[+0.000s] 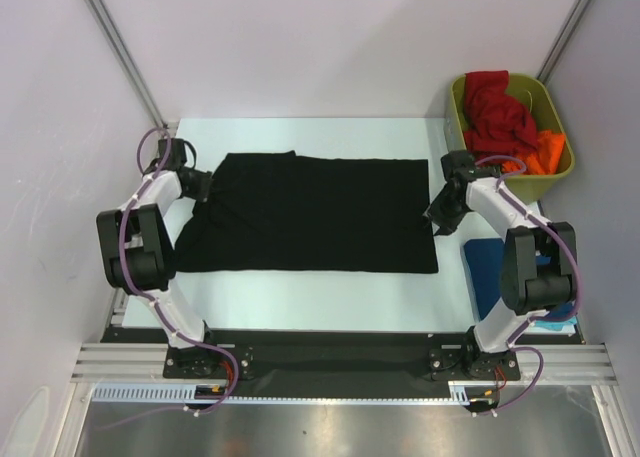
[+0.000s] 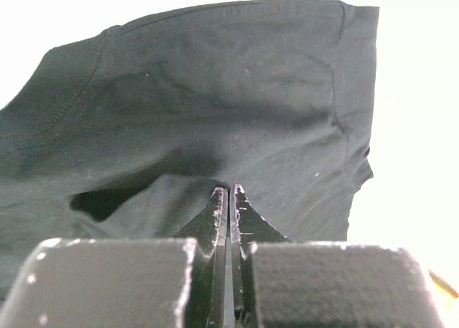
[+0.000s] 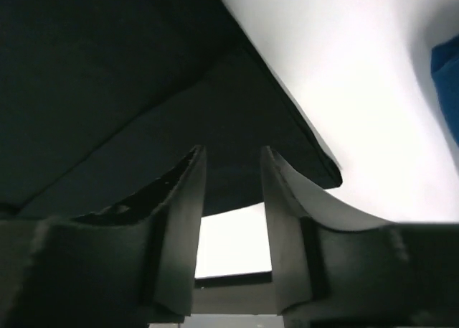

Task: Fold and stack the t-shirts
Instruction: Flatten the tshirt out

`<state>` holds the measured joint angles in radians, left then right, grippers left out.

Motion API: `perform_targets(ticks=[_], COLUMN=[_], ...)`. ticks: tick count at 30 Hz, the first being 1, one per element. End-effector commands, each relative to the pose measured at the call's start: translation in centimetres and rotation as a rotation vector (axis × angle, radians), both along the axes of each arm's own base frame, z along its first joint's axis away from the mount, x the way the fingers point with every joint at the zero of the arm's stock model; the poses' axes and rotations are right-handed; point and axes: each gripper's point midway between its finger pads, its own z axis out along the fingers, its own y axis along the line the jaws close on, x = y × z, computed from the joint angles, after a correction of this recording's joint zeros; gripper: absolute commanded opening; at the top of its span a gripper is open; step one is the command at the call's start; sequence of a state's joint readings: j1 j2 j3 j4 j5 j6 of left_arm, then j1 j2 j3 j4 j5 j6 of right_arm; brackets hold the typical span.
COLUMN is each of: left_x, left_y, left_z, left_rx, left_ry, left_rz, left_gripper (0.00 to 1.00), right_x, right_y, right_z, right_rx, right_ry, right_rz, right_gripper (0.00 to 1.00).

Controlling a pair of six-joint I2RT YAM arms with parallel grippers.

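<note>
A black t-shirt (image 1: 310, 212) lies spread flat across the middle of the white table (image 1: 330, 292). My left gripper (image 1: 200, 185) sits at its left edge. In the left wrist view this gripper (image 2: 229, 191) is shut, its tips pinching a raised fold of the black cloth (image 2: 237, 91). My right gripper (image 1: 440, 217) is at the shirt's right edge. There its fingers (image 3: 183, 213) stand apart, and the shirt's edge (image 3: 107, 69) reaches in between the tips (image 3: 229, 152). A red t-shirt (image 1: 495, 112) and an orange one (image 1: 545, 152) lie crumpled in the bin. A dark blue one (image 1: 488, 267) lies by the right arm.
The olive-green plastic bin (image 1: 562, 137) stands at the back right corner. White walls close in the table on the left, the back and the right. The arm bases sit on the black rail (image 1: 320, 352) along the near edge. The blue cloth (image 3: 448, 84) shows at the right wrist view's edge.
</note>
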<state>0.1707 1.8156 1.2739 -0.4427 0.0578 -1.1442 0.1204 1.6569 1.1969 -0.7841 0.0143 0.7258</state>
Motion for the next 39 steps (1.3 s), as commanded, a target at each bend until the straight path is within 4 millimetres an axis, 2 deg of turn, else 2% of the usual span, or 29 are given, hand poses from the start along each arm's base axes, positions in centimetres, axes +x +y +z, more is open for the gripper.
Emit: perform_targets(ticks=[1, 2, 4, 5, 8, 12, 18, 24, 28, 33, 39], left_x=[0.5, 0.1, -1.1, -1.5, -3.0, -3.8, -5.0, -6.3, -6.6, -6.0, -5.8], left_y=[-0.1, -0.4, -1.1, -1.4, -1.8, -2.1, -2.7, -3.8, -4.0, -4.0, -4.1], left_z=[4.3, 5.2, 5.0, 5.8, 5.4, 5.5, 6.1, 5.0, 5.1, 6.3, 7.0], left_rx=[0.117, 0.130, 0.150, 0.159, 0.181, 0.197, 0.220, 0.191, 0.182, 0.194, 0.194], left_ry=[-0.108, -0.124, -0.121, -0.143, -0.141, -0.139, -0.162, -0.148, -0.148, -0.171, -0.181], left_rz=[-0.148, -0.166, -0.208, -0.218, -0.255, -0.297, -0.337, -0.362, -0.367, -0.376, -0.383], left_gripper=[0.00, 0.00, 0.00, 0.00, 0.00, 0.00, 0.00, 0.00, 0.00, 0.00, 0.00], right_x=[1.3, 1.6, 2.0, 2.2, 2.4, 2.5, 3.6, 4.1, 3.5, 2.8, 3.2], right_y=[1.0, 0.5, 0.4, 0.4, 0.2, 0.0, 0.5, 0.2, 0.2, 0.3, 0.4], right_z=[0.4, 0.4, -0.1, -0.3, -0.8, -1.5, -2.5, -3.1, -3.6, -3.6, -4.2], right_rx=[-0.032, -0.080, -0.119, -0.144, -0.206, -0.223, -0.242, -0.278, -0.290, -0.299, -0.305], right_ry=[-0.086, -0.100, -0.089, -0.089, -0.062, -0.032, 0.006, 0.032, 0.065, 0.078, 0.089], right_rz=[-0.115, -0.123, -0.121, -0.116, -0.121, -0.156, -0.174, -0.184, -0.196, -0.199, -0.184], right_gripper=[0.39, 0.39, 0.39, 0.39, 0.44, 0.48, 0.48, 0.47, 0.47, 0.45, 0.41])
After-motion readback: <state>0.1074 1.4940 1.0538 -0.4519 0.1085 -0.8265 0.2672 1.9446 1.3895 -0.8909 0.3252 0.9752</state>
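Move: The left hand already pinches a bit of black t-shirt near its left side; the shirt's middle lies about 28 cm to its right, 6 cm back and 6 cm below, its far-left corner roughly 10 cm straight ahead. The half-open right hand hangs over the right edge: a shallow crease there lies some 3 cm ahead, 1 cm left and 5 cm down, with the near-right corner about 15 cm back and 1 cm right. Back towards its base, some 7 cm, the left hand draws its pinched cloth, rising about 4 cm and easing 4 cm right while turning roughly 20 degrees clockwise. The right hand sinks about 5 cm towards the shirt by its right edge, working forward then slightly back for a net 2 cm, its left side rolling down some 15 degrees; the fingers stay about half open and close over the cloth, touch unclear. ##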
